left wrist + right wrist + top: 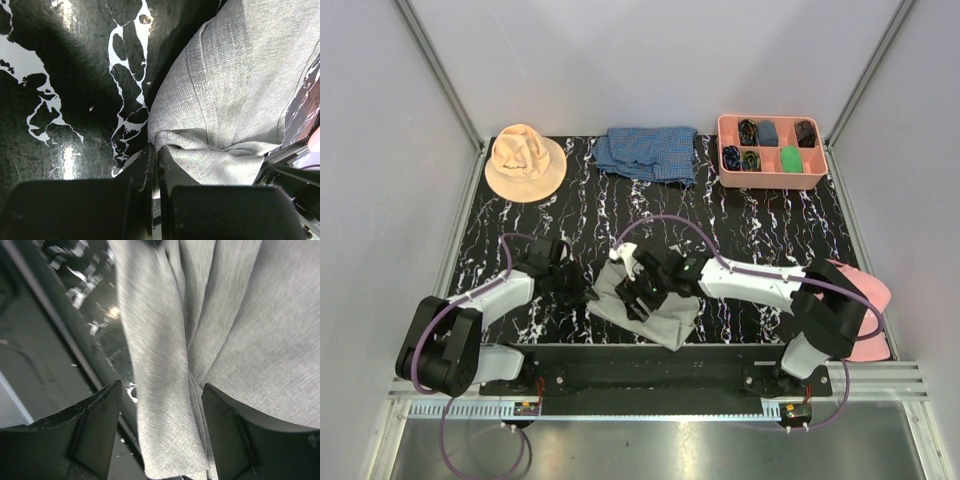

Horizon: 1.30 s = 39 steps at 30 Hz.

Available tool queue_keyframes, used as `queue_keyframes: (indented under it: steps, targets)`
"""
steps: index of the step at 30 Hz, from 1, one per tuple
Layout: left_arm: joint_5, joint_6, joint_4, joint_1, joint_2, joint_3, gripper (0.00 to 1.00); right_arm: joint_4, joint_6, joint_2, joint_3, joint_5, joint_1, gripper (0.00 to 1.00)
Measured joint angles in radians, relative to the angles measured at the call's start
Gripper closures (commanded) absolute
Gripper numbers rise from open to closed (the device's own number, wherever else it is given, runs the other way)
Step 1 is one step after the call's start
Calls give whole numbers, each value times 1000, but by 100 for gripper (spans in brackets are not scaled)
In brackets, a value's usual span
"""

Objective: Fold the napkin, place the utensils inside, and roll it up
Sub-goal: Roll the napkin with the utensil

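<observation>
The napkin [660, 312] lies crumpled, light grey, near the table's front edge between the two arms. My left gripper [580, 290] is at its left edge. In the left wrist view the left gripper [156, 152] is shut, with a fold of the napkin [235, 90] pinched between the fingertips. My right gripper [642, 285] hovers over the middle of the cloth. In the right wrist view the right gripper [161, 385] stands open, and a long fold of the napkin [160, 405] runs between its fingers [100, 415] without being clamped. The utensils are out of view.
An orange hat [525, 160] sits at the back left, a blue checked cloth [650, 152] at the back middle and a pink tray [772, 183] with small dark items at the back right. A pink object [868, 300] lies by the right arm. A metal rail [660, 350] borders the table's front.
</observation>
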Motion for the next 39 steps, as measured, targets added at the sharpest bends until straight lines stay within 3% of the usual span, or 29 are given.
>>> queue_keyframes:
  steps: [7,20,26,32,33,36,37,39]
  targets:
    - [0,8,-20,0,10,16,100,68,-5,52,-64,150,98,27]
    - [0,10,-24,0,15,18,100,119,-20,63,-65,236,192,32]
    - [0,13,-24,0,15,18,100,119,-27,81,-65,262,230,44]
    - [0,19,-24,0,15,18,99,129,-35,132,-56,274,231,50]
    - [0,22,-24,0,15,18,97,125,-34,142,-48,278,231,56]
    - [-2,33,-29,0,14,25,78,117,-41,164,-22,289,230,65]
    - [-3,38,-31,0,13,29,64,117,-42,172,-12,290,230,74]
    - [-6,48,-34,1,10,39,49,117,-50,187,5,288,230,81]
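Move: The part of the napkin's rolled near edge that the open right hand goes for lies about 3 cm back, 3 cm to its left and some 7 cm below. The napkin end pinched by the left hand is roughly 9 cm left and 3 cm ahead of the right hand; the napkin's loose part is centred about 6 cm right and 3 cm ahead. From the left hand, that grasp spot is some 6 cm right, 5 cm back and slightly lower. The right hand sinks about 6 cm in two stages, first with open fingers and then, after working some 4 cm back towards the table's near edge and shifting left, down again around the napkin's rolled edge, where it eases left and a little forward as its fingers narrow from wide to about a third open, the wrist tilting some 15 degrees so that they point more steeply down. The left hand stays in place with its pinch on the roll's left end until the right is down at the edge, and only then starts to open. ##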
